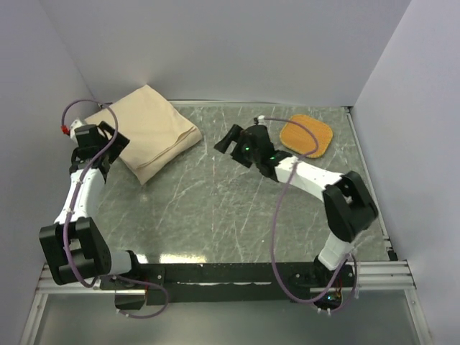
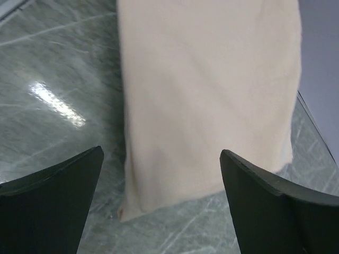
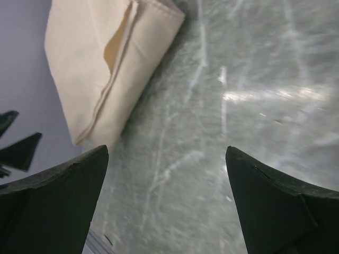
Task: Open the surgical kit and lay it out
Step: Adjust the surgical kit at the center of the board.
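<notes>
The surgical kit (image 1: 151,128) is a folded beige cloth bundle at the table's back left, wrapped shut, with its contents hidden. My left gripper (image 1: 113,137) sits at the bundle's left edge, open. In the left wrist view the cloth (image 2: 206,95) fills the space ahead of the open left gripper (image 2: 161,151), whose fingers are not touching it. My right gripper (image 1: 228,139) hovers mid-table to the right of the bundle, open and empty. In the right wrist view the bundle (image 3: 100,63) lies up and left of the right gripper (image 3: 167,149), showing its layered folds.
An orange woven pad (image 1: 307,135) lies at the back right, behind the right arm. Grey walls close off the back and both sides. The marbled green tabletop (image 1: 215,201) stretches between the arms. The left gripper's fingertips (image 3: 21,151) show at the right wrist view's left edge.
</notes>
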`<state>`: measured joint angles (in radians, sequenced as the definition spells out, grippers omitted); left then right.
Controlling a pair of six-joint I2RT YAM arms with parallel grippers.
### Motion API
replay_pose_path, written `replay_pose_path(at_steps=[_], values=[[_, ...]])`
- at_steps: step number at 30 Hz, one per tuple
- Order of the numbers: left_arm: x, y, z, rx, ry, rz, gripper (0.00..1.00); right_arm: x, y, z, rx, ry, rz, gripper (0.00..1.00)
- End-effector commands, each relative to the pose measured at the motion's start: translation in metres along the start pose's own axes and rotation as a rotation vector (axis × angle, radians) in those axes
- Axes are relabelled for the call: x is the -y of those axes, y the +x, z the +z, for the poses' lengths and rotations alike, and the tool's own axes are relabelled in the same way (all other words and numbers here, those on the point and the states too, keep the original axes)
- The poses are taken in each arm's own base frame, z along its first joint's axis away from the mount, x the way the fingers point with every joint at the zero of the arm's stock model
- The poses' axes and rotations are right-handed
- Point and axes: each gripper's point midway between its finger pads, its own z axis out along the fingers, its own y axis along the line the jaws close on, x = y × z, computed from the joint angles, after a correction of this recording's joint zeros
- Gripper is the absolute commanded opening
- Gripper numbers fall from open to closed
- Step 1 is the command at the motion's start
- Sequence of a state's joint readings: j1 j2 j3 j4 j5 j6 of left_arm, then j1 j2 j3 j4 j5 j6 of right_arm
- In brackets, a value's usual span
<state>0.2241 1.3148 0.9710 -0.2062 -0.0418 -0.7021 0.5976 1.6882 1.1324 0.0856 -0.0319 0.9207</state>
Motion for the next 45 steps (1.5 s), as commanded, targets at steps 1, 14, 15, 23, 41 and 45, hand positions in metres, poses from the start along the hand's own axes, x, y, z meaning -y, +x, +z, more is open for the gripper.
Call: replay_pose_path(at_steps=[1,14,15,23,41,45], values=[[-0.005,-0.019,0.013,0.022,0.010,-0.070,0.99,-0.062,-0.001,0.036,0.017,-0.161,0.138,1.00],[-0.033,0.033,0.047,-0.130,-0.035,-0.103,0.90,-0.103,0.047,0.150,-0.039,-0.212,0.245,1.00],[-0.036,0.035,0.048,-0.136,-0.042,-0.104,0.89,-0.105,0.050,0.154,-0.044,-0.217,0.249,1.00],[-0.042,0.066,0.052,-0.228,-0.017,-0.111,0.71,-0.109,0.071,0.186,-0.047,-0.210,0.299,1.00],[-0.021,0.102,0.037,-0.358,0.082,-0.113,0.11,-0.087,0.073,0.193,-0.006,-0.168,0.361,0.28],[-0.010,0.113,0.027,-0.396,0.108,-0.121,0.02,-0.077,0.067,0.185,0.004,-0.165,0.374,0.15]])
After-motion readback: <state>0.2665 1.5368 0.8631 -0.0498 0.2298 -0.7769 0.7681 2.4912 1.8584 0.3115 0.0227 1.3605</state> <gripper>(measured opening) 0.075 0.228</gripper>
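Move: The surgical kit lies folded between my hands. Its near-left edge, where my left fingers will close, is about 1 cm ahead, 3 cm right and 9 cm below. Its folded near-right edge is some 8 cm ahead, 20 cm left and 7 cm below my right hand. The kit's middle is roughly 15 cm ahead and 7 cm right of my left hand. The orange mat is about 14 cm ahead and 28 cm right of my right hand. I sweep my open right hand about 20 cm left, going forward and down as well, onto the kit's folded near-right edge, rolling its left side up some 20 degrees. My left hand sinks about 10 cm onto the near-left edge, going slightly left, then right, and rolling its left side down. Both then close and pinch the cloth. ##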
